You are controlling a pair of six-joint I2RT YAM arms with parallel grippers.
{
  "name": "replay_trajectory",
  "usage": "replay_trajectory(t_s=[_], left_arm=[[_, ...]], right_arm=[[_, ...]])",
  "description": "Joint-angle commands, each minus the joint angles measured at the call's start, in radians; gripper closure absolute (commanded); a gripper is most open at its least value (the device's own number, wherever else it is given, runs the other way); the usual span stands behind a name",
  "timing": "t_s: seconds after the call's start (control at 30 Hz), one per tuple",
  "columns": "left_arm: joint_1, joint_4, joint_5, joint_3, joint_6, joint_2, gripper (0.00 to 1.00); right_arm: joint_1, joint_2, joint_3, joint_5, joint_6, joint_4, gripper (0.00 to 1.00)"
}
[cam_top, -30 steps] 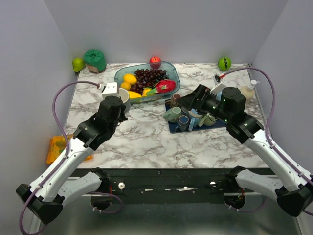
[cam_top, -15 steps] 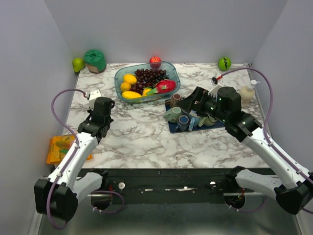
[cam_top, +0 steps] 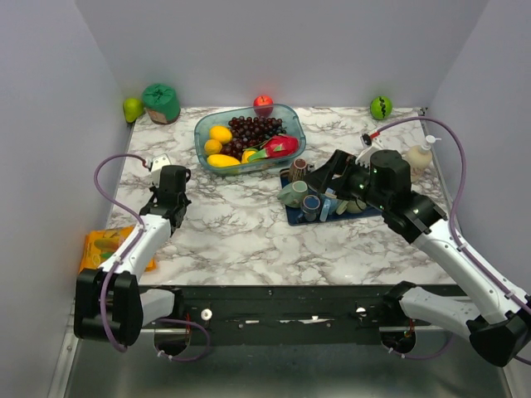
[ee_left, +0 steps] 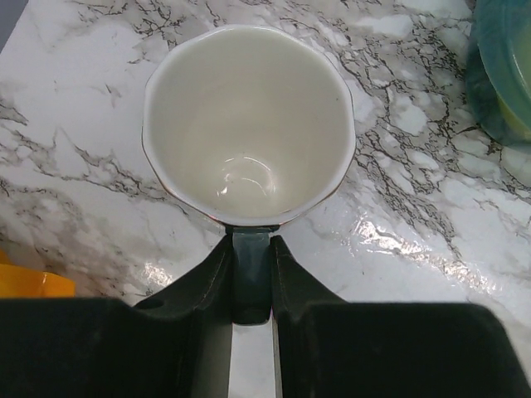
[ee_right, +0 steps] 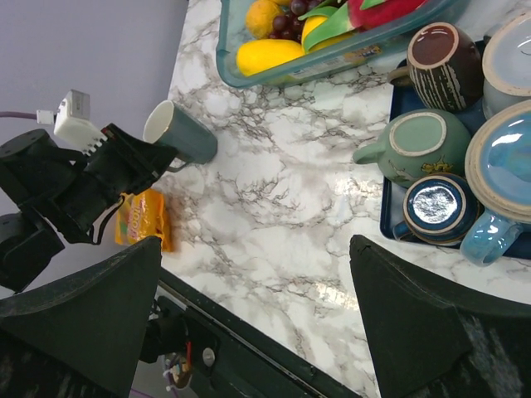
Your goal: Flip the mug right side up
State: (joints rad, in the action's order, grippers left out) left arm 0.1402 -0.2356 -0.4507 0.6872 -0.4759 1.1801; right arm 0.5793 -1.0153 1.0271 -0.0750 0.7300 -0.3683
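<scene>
In the left wrist view I look straight into the mug: cream inside, mouth facing the camera, marble table around it. Its dark handle sits pinched between the jaws of my left gripper, which is shut on it. The right wrist view shows the mug grey-green outside, at the left of the table, in front of the left gripper. From above the left gripper covers the mug. My right gripper is wide open and empty, hovering over the tray's left end.
A clear container of fruit stands at the back centre. A blue tray carries several mugs and cups. An orange packet lies off the table's left edge. Green toys sit in the back corner; a soap bottle stands at the right.
My left arm has swung left, away from the fruit container, carrying the mug to the table's left side. The right arm has barely moved.
</scene>
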Motion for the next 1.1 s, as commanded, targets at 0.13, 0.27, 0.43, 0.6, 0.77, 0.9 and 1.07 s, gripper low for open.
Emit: replay_trajectory(t_s=[0.13, 0.27, 0.43, 0.6, 0.77, 0.9, 1.07], left_arm=[[-0.021, 0.116, 0.004, 0.001, -0.01, 0.042, 0.75], [-0.021, 0.076, 0.003, 0.006, -0.058, 0.012, 0.36], [-0.021, -0.004, -0.031, 0.014, -0.09, -0.059, 0.17], [-0.021, -0.137, -0.04, 0.053, -0.093, -0.12, 0.08], [-0.021, -0.286, -0.003, 0.112, -0.098, -0.22, 0.01], [-0.021, -0.372, 0.069, 0.176, -0.079, -0.29, 0.01], [-0.021, -0.37, 0.31, 0.245, -0.004, -0.329, 0.01]], right_arm=[[-0.013, 0.009, -0.022, 0.032, -0.02, -0.031, 0.0], [-0.016, 0.004, -0.027, 0.037, -0.012, -0.032, 0.0], [-0.018, 0.003, -0.025, 0.055, -0.001, -0.047, 0.0], [-0.019, -0.023, 0.014, 0.114, -0.003, -0.116, 0.0], [-0.021, -0.072, 0.071, 0.265, 0.002, -0.286, 0.0], [-0.022, -0.112, 0.093, 0.431, 0.028, -0.392, 0.0], [-0.026, -0.14, 0.053, 0.555, 0.072, -0.414, 0.03]])
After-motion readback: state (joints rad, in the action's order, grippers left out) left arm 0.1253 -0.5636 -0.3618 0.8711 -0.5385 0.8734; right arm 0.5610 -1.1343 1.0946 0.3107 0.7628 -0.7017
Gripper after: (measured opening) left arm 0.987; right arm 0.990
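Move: The left hand pinches the upright mug by its handle; the mug's middle is about 5 cm ahead and 2 cm left, nearly level with the fingers, at or just above the table. From this hand the fruit basket is some 19 cm ahead and 26 cm right, and the orange bag about 13 cm back and 15 cm left. From the right hand the mug lies roughly 45 cm left, 10 cm ahead and 18 cm below; the mug tray is about 6 cm ahead, 5 cm right and 20 cm below. The left fingers let go of the mug's handle, opening wide after easing the mug about 1 cm forward, then the hand rises away some 10 cm while drawing back 4 or 5. The empty right hand, still open, sinks and swings right, roughly 7 cm each way, at the mug tray, turning clockwise and tipping its fingers downward. ##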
